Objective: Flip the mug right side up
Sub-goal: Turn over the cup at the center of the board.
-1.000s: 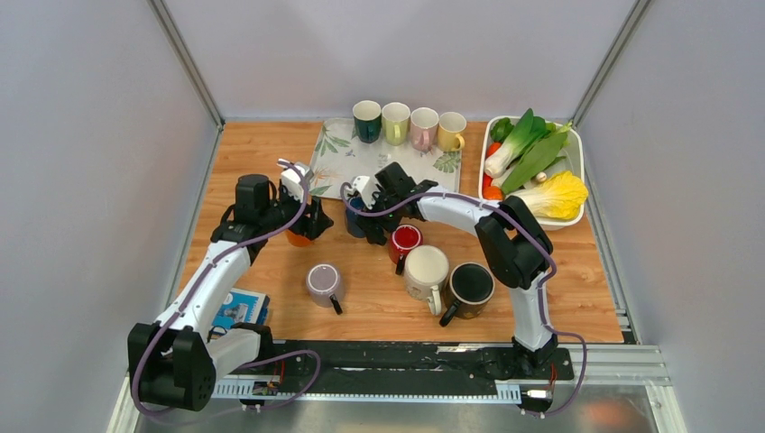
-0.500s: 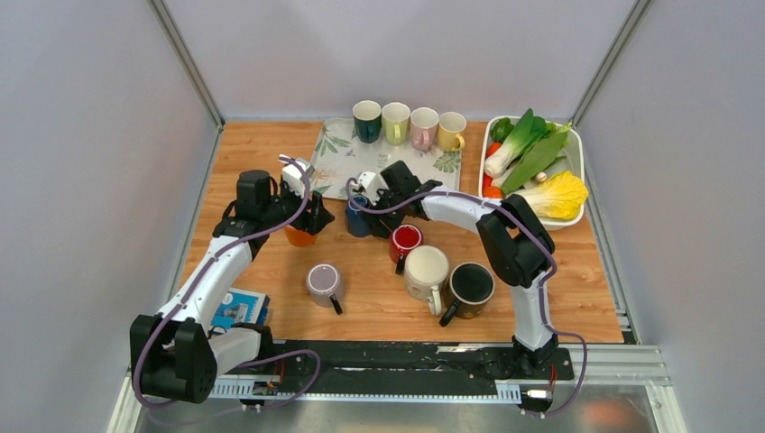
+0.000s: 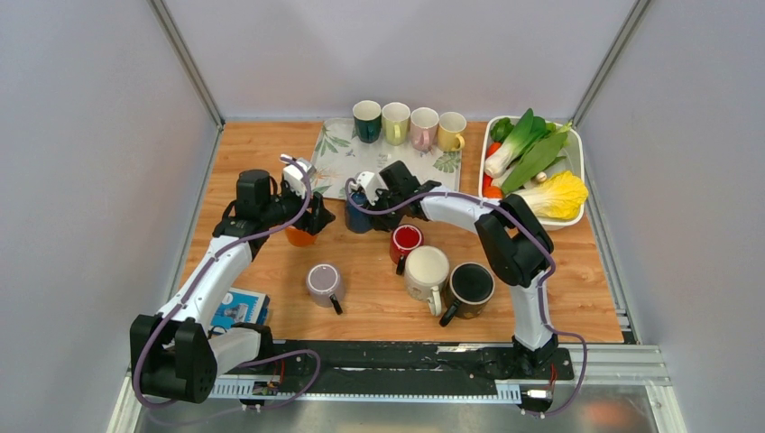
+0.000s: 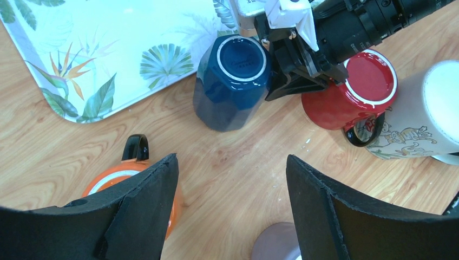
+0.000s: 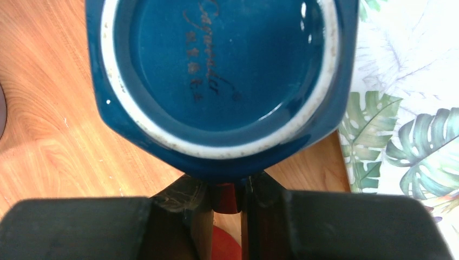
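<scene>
A dark blue mug [image 3: 357, 216] [image 4: 233, 81] stands upside down on the wooden table, its white-ringed base facing up, just off the leaf-print tray's corner. In the right wrist view that base [image 5: 222, 76] fills the top half. My right gripper [image 3: 373, 206] [image 4: 277, 81] [image 5: 226, 189] is shut on the mug's handle, its fingers pinched under the base edge where it is hidden. My left gripper [image 3: 311, 221] [image 4: 233, 162] hangs open over the orange mug to the mug's left and holds nothing.
An orange mug [image 3: 299, 236] [image 4: 116, 179] sits under the left finger. A red mug [image 3: 405, 240], white mug [image 3: 426, 269], black mug [image 3: 470, 285] and mauve mug [image 3: 322, 281] stand nearby. The tray [image 3: 336, 158] carries several mugs. A vegetable bin [image 3: 577, 158] is back right.
The right gripper's jaws have closed from wide open onto the blue mug's handle. The left arm has shifted slightly and stays open.
</scene>
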You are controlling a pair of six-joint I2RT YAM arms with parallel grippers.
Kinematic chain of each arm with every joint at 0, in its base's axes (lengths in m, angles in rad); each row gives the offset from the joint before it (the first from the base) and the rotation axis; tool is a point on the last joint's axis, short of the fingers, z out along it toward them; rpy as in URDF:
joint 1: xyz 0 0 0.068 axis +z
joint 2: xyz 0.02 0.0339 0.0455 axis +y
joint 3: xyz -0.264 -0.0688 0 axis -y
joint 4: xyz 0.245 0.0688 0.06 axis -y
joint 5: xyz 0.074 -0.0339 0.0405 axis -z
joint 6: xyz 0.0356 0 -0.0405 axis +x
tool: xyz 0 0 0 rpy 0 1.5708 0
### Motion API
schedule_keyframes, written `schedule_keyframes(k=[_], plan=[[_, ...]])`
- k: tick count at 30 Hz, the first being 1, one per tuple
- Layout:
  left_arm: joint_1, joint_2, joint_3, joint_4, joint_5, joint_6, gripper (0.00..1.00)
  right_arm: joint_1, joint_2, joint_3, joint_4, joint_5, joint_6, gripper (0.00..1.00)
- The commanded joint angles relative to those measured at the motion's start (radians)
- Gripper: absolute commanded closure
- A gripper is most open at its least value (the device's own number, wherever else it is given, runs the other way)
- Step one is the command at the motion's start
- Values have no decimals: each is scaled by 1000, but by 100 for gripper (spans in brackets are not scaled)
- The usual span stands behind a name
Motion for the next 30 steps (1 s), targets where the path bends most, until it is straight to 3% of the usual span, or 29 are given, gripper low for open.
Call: schedule_keyframes(k=[1, 7, 10, 15, 22, 25, 30], plan=[[7, 1, 43, 17, 29, 87, 20, -24, -26, 48, -11, -27, 21, 100], [-9, -30, 29, 57, -2, 247, 20, -73, -77, 110, -67, -151, 32, 100], [-62, -69, -7, 84, -90, 422, 20, -109, -90, 147, -118, -256, -10, 100], [-205, -149, -144, 291, -199, 755, 17, -190, -93, 199, -162, -503, 12, 100], [-314, -163, -270, 517, -272, 953, 17, -275, -66, 227, -149, -728, 81, 100], [-339, -137, -313, 614, -286, 999, 18, -312, -51, 200, -61, -855, 224, 100], [-365, -64, -366, 901, -343, 1059, 22, -344, -44, 97, 286, -1083, 555, 100]])
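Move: The upside-down blue mug's middle is about 3 cm ahead and 5 cm left of the right hand, level with it; the fingers are already on its handle. From that hand the red mug stands 4 cm back and 6 cm right, the tray's middle 14 cm ahead and 2 cm right. From the left hand the blue mug is some 3 cm ahead, 8 cm right and 13 cm below, the orange mug 2 cm back and 5 cm left. Right, still pinching the handle, lifts the mug 10 cm and tilts it; left shifts right, rolling 70 degrees. ##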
